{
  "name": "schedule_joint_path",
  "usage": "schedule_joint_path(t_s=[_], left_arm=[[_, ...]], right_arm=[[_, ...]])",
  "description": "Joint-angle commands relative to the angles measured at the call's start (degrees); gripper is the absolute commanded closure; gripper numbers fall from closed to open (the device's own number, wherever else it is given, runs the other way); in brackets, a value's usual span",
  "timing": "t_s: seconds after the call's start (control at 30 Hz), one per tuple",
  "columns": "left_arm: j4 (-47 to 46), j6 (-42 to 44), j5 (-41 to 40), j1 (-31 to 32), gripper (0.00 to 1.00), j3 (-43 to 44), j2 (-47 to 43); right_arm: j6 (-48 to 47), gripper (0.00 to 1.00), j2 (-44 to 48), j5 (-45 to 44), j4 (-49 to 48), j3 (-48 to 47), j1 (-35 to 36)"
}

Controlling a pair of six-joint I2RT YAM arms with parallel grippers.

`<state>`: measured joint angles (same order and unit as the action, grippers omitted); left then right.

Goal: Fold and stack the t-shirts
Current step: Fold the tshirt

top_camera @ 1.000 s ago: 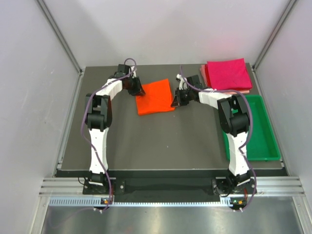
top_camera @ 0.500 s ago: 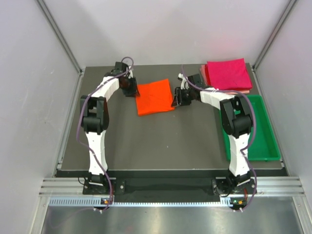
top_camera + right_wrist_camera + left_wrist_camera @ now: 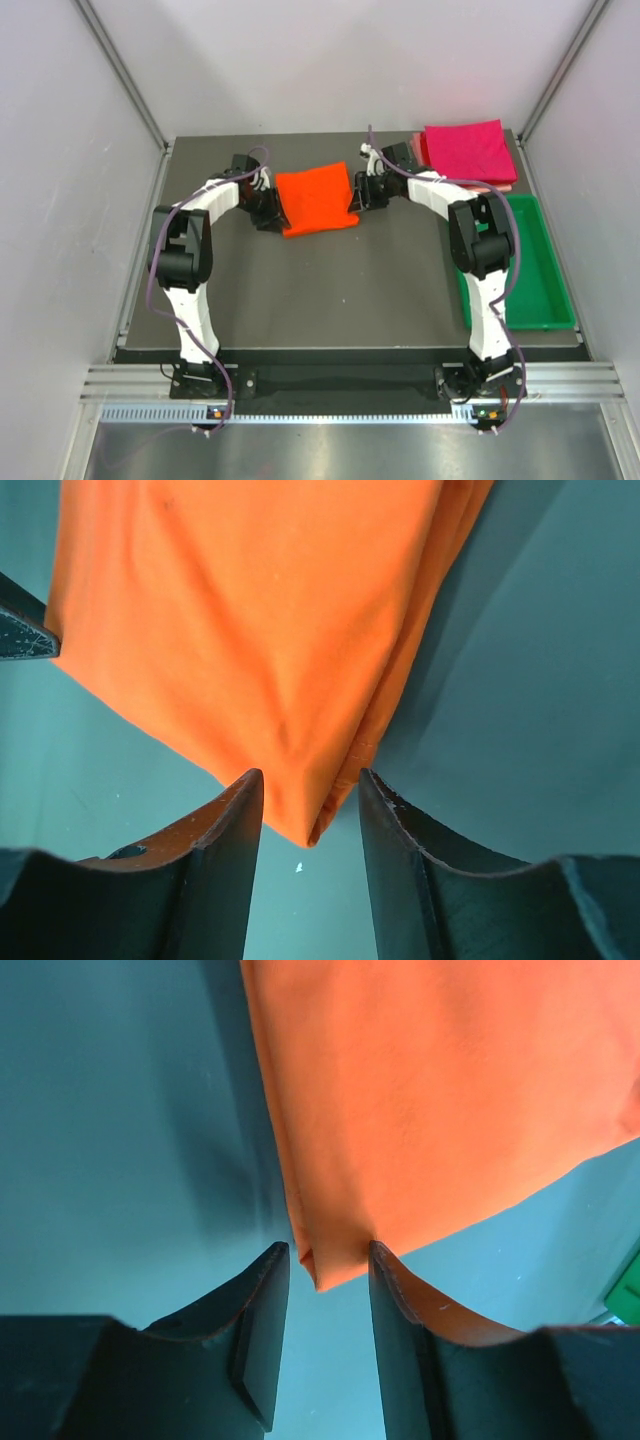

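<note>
The orange t-shirt (image 3: 317, 199) lies folded into a square at the middle back of the table. My left gripper (image 3: 268, 216) stands at its near-left corner, open; in the left wrist view that corner of the orange cloth (image 3: 430, 1090) pokes between the tips of the gripper (image 3: 325, 1250) with gaps either side. My right gripper (image 3: 362, 194) is at the shirt's right edge, also open, and a folded corner of the orange shirt (image 3: 250, 610) reaches between its tips (image 3: 310, 776). A folded magenta t-shirt (image 3: 465, 150) rests on a pale pink one (image 3: 419, 149) at the back right.
A green plastic tray (image 3: 548, 262) stands along the right side, under the right arm's elbow. Grey walls close in the table on the left, back and right. The left gripper's finger (image 3: 20, 630) shows at the left edge of the right wrist view.
My left gripper has swung from the orange shirt's far-left corner down to its near-left corner and opened wider. My right gripper has opened and shifted slightly toward the back.
</note>
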<state>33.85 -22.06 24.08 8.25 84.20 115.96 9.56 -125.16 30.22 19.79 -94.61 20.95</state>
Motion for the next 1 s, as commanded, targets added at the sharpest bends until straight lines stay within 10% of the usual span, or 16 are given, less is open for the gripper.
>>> schedule_joint_path(t_s=[0.0,0.3,0.43,0.97], left_arm=[[-3.8,-1.2,2.1,-0.2,0.57,-1.0,-1.9],[-5.4,-1.3,2.1,0.4,0.65,-3.9,-1.6],[-3.7,-1.1,0.0,0.4,1.00,-3.5,-1.2],[-0.3,-1.4,-3.5,5.5,1.00,-14.4,-12.1]], right_arm=[[0.2,0.57,-1.0,2.3,-1.6,-0.8,0.3],[1.3,0.64,-2.4,3.4,-4.1,1.0,0.5],[3.3,0.91,-0.6,3.6,-8.2,5.6,0.5],[8.5,1.00,19.3,-3.4,-14.3,31.9,1.5]])
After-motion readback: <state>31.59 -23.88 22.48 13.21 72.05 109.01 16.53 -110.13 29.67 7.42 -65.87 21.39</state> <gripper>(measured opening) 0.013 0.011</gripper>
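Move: The folded orange t-shirt's near left corner lies practically between the left fingers, about 1 cm back and 2 cm below; its middle is about 9 cm ahead of that hand and 9 cm to its right. For the right hand, the near right corner is likewise about 1 cm back and 2 cm below, the t-shirt's middle some 6 cm ahead and 10 cm left. The pink folded stack stands roughly 19 cm ahead of the right hand and 31 cm to its right. Down first, then back: both half-open hands sink about 2 cm around the two near corners of the folded t-shirt and pinch them shut, the left slightly ahead of the right. Keeping hold, both drag it towards the bases and a little to the right, the left hand by about 5 cm, the right hand faster, by about 8 cm. ##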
